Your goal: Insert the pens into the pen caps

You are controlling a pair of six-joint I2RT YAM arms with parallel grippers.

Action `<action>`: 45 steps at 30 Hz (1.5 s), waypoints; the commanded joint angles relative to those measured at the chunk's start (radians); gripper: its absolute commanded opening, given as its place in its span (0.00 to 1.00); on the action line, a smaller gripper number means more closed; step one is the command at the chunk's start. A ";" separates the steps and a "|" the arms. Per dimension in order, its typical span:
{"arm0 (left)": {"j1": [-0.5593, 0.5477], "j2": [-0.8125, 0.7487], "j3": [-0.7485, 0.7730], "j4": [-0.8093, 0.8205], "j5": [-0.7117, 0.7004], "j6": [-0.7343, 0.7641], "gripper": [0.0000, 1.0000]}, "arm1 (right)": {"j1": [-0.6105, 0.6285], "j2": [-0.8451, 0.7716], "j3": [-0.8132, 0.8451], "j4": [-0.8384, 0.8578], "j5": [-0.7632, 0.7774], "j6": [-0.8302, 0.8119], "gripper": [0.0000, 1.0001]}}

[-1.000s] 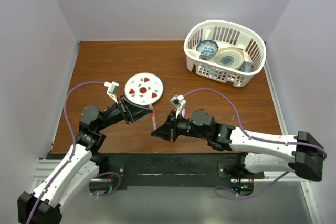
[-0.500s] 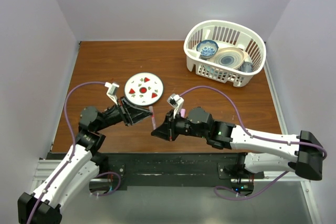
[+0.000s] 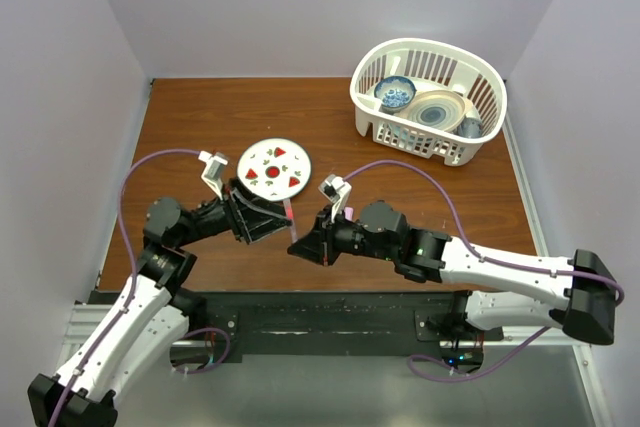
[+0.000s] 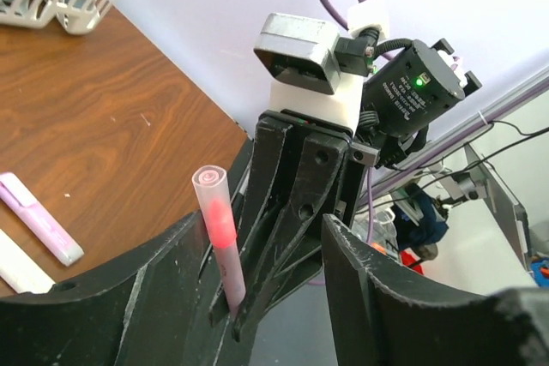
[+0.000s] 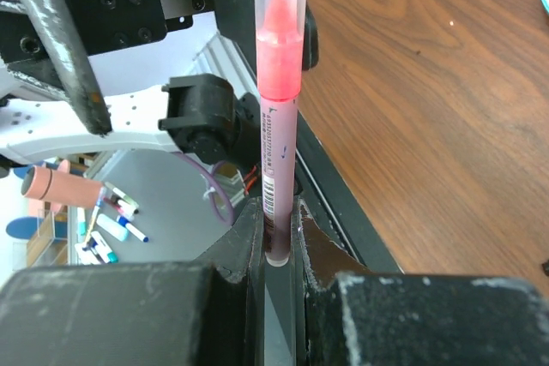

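My right gripper (image 5: pixel 276 220) is shut on the lower end of a thin pale pink pen (image 5: pixel 279 152) and holds it upright. A clear pale cap (image 5: pixel 281 6) sits over the pen's red tip. In the left wrist view the capped tip (image 4: pixel 212 203) stands between the spread fingers of my left gripper (image 4: pixel 262 237), close to the left finger; whether it touches is unclear. From above, the pen (image 3: pixel 291 225) lies between the two grippers (image 3: pixel 272 219) (image 3: pixel 300 245). A pale pink pen (image 4: pixel 39 229) and a white pen (image 4: pixel 17 265) lie on the table.
A white plate with red fruit prints (image 3: pixel 274 168) lies just behind my left gripper. A white basket (image 3: pixel 480 82) holding bowls stands at the back right. The table's near edge and black rail (image 3: pixel 330 307) run right under the grippers.
My left gripper's jaws have opened off the cap, and the cap stays on the pen. The right gripper keeps its hold and has barely moved.
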 commanded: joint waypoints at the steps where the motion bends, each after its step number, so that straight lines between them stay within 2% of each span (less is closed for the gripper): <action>1: -0.003 0.026 0.075 -0.012 -0.033 0.051 0.61 | 0.000 -0.042 0.004 0.054 -0.017 0.002 0.00; 10: -0.003 0.089 0.123 -0.035 -0.084 0.075 0.61 | 0.003 -0.062 -0.014 0.055 -0.035 0.005 0.00; 17: -0.003 0.092 0.114 0.008 -0.078 0.042 0.49 | 0.006 -0.067 -0.023 0.059 -0.041 0.007 0.00; 18: -0.003 0.092 0.111 0.022 -0.070 0.039 0.46 | 0.004 -0.067 -0.023 0.060 -0.043 0.008 0.00; 21: -0.003 0.086 0.076 0.089 -0.041 -0.002 0.28 | 0.004 -0.067 -0.023 0.068 -0.040 0.011 0.00; 22: -0.003 0.081 0.051 0.109 -0.032 -0.014 0.16 | 0.004 -0.067 -0.022 0.069 -0.037 0.011 0.00; 24: -0.003 0.074 0.024 0.159 -0.007 -0.056 0.03 | 0.004 -0.067 -0.014 0.072 -0.031 0.008 0.00; 25: -0.003 0.066 0.002 0.169 -0.001 -0.067 0.00 | 0.004 -0.067 -0.011 0.072 -0.026 0.005 0.00; 32: -0.004 0.000 -0.069 0.143 0.016 -0.091 0.00 | 0.003 -0.042 0.064 0.065 0.012 -0.024 0.00; 35: -0.004 -0.025 -0.099 0.144 0.022 -0.100 0.00 | 0.001 -0.042 0.088 0.068 0.077 -0.041 0.00; 39: -0.006 -0.054 -0.145 0.118 0.021 -0.102 0.00 | -0.008 -0.018 0.179 0.005 0.095 -0.104 0.00; 42: -0.012 -0.072 -0.156 0.016 0.012 -0.042 0.00 | -0.026 -0.009 0.236 -0.024 0.135 -0.147 0.00; 45: -0.015 -0.088 -0.173 -0.012 0.021 -0.021 0.00 | -0.087 0.008 0.288 -0.043 0.102 -0.150 0.00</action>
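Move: The cap is already on the pen, which the right hand holds slanting up and forward. It stands roughly 3 cm ahead of the open left hand, 1 cm to its right and about level. From the right hand the cap lies some 7 cm ahead, 2 cm left and 6 cm up. On the table, about 27 cm below the left hand, a pink marker lies roughly 15 cm ahead and 14 cm right, and the plate some 27 cm ahead and 5 cm left. The cap on the pen is taken afresh: the open left hand goes forward about 3 cm and up a little until the cap is between its fingers, then shuts and pinches it. Still gripping, it draws back and down some 2 cm towards the right hand, drifting slightly left at the end. The right hand keeps its pinch on the pen, shifts about a centimetre and finally tips its fingertips down some 10 degrees. ##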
